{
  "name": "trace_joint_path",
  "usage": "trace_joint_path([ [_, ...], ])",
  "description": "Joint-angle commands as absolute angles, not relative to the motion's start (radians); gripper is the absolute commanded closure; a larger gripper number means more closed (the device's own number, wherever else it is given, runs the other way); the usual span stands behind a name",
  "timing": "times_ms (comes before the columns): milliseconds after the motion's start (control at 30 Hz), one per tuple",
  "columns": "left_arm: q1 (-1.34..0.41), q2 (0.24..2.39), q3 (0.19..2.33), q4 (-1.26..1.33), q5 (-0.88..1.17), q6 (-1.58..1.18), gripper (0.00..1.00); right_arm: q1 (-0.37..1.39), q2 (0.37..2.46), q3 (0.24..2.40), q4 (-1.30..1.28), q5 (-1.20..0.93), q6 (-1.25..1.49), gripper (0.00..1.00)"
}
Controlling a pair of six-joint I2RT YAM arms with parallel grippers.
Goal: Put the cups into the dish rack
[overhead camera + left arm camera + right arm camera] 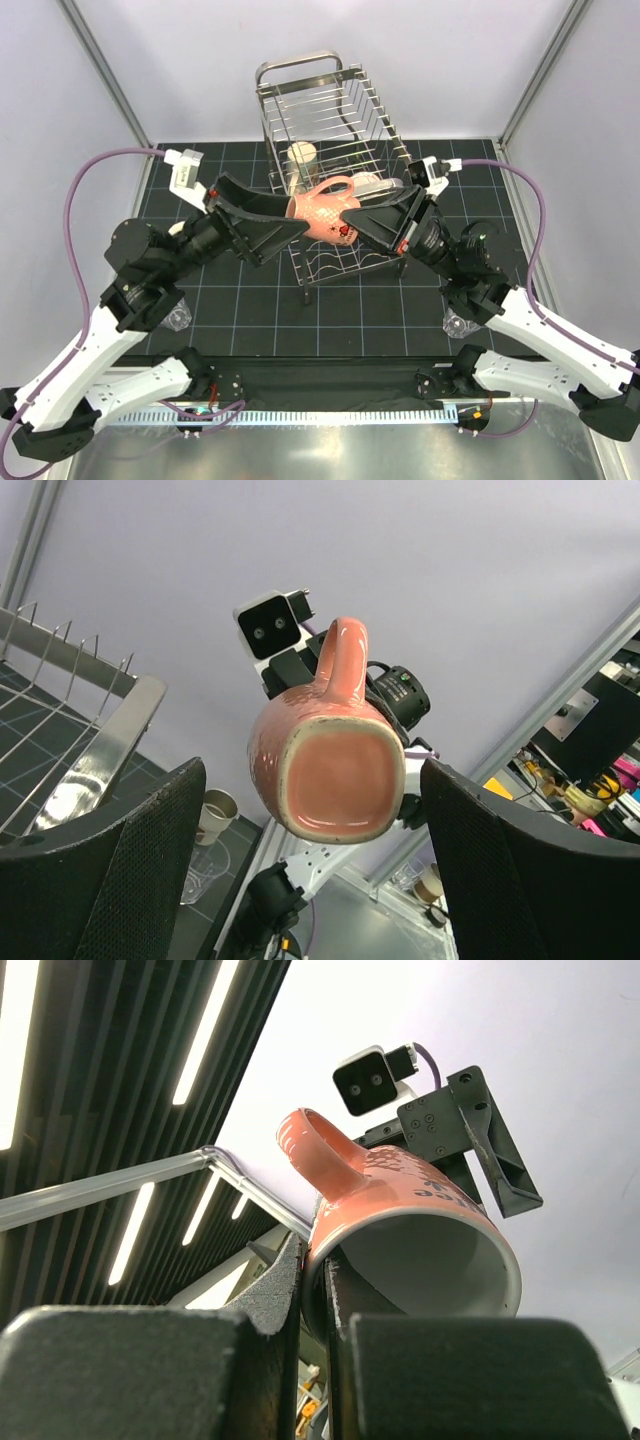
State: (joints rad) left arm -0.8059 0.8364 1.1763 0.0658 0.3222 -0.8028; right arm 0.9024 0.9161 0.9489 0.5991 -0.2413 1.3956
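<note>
A salmon pink mug [322, 212] hangs on its side in the air in front of the dish rack [325, 110], handle up. My right gripper [357, 226] is shut on its rim wall, one finger inside and one outside [318, 1290]. My left gripper [288, 222] is open, its two pads [125, 880] standing either side of the mug's base [335, 780] without touching it. A cream mug [302, 155] stands in the rack's upper tier. The rack's steel end [100, 745] shows at the left of the left wrist view.
Clear glass tumblers stand on the black mat at the left [178, 318] and right [456, 323] near the arms. A cream cup with a brown band [214, 816] and a tumbler [198, 868] show below the mug. Grey walls close in the table.
</note>
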Motion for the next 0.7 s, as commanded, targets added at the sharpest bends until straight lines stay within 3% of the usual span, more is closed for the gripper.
trace_joint_path([
  [0, -0.815, 0.85, 1.187, 0.121, 0.318, -0.807, 0.15, 0.913, 0.923, 0.98, 0.712, -0.198, 1.407, 0.96],
  [300, -0.836, 0.864, 1.183, 0.132, 0.311, -0.804, 0.21, 0.92, 0.948, 0.98, 0.742, -0.178, 1.407, 0.96],
  [667, -0.836, 0.862, 1.19, 0.132, 0.288, -0.807, 0.57, 0.93, 0.948, 0.959, 0.735, -0.179, 1.401, 0.96],
])
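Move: The pink mug, its rim wall pinched in the right fingers, has its base facing the left hand: its middle is about 4 cm right of the left hand point, 1 cm ahead and 1 cm above. From the right hand its middle is about 3 cm left, level fore and aft, and 1 cm lower. The dish rack's middle lies some 23 cm ahead, 7 cm right and 35 cm below the left hand. The left hand eases about 1 cm to the right and slightly down, wide-open fingers straddling the mug's base end, then halts and closes them partway until they grip its sides. Meanwhile the right hand, still pinching the rim wall, carries the mug about 1 cm left and 1 cm forward into the left gripper, then holds steady; neither wrist really turns. ##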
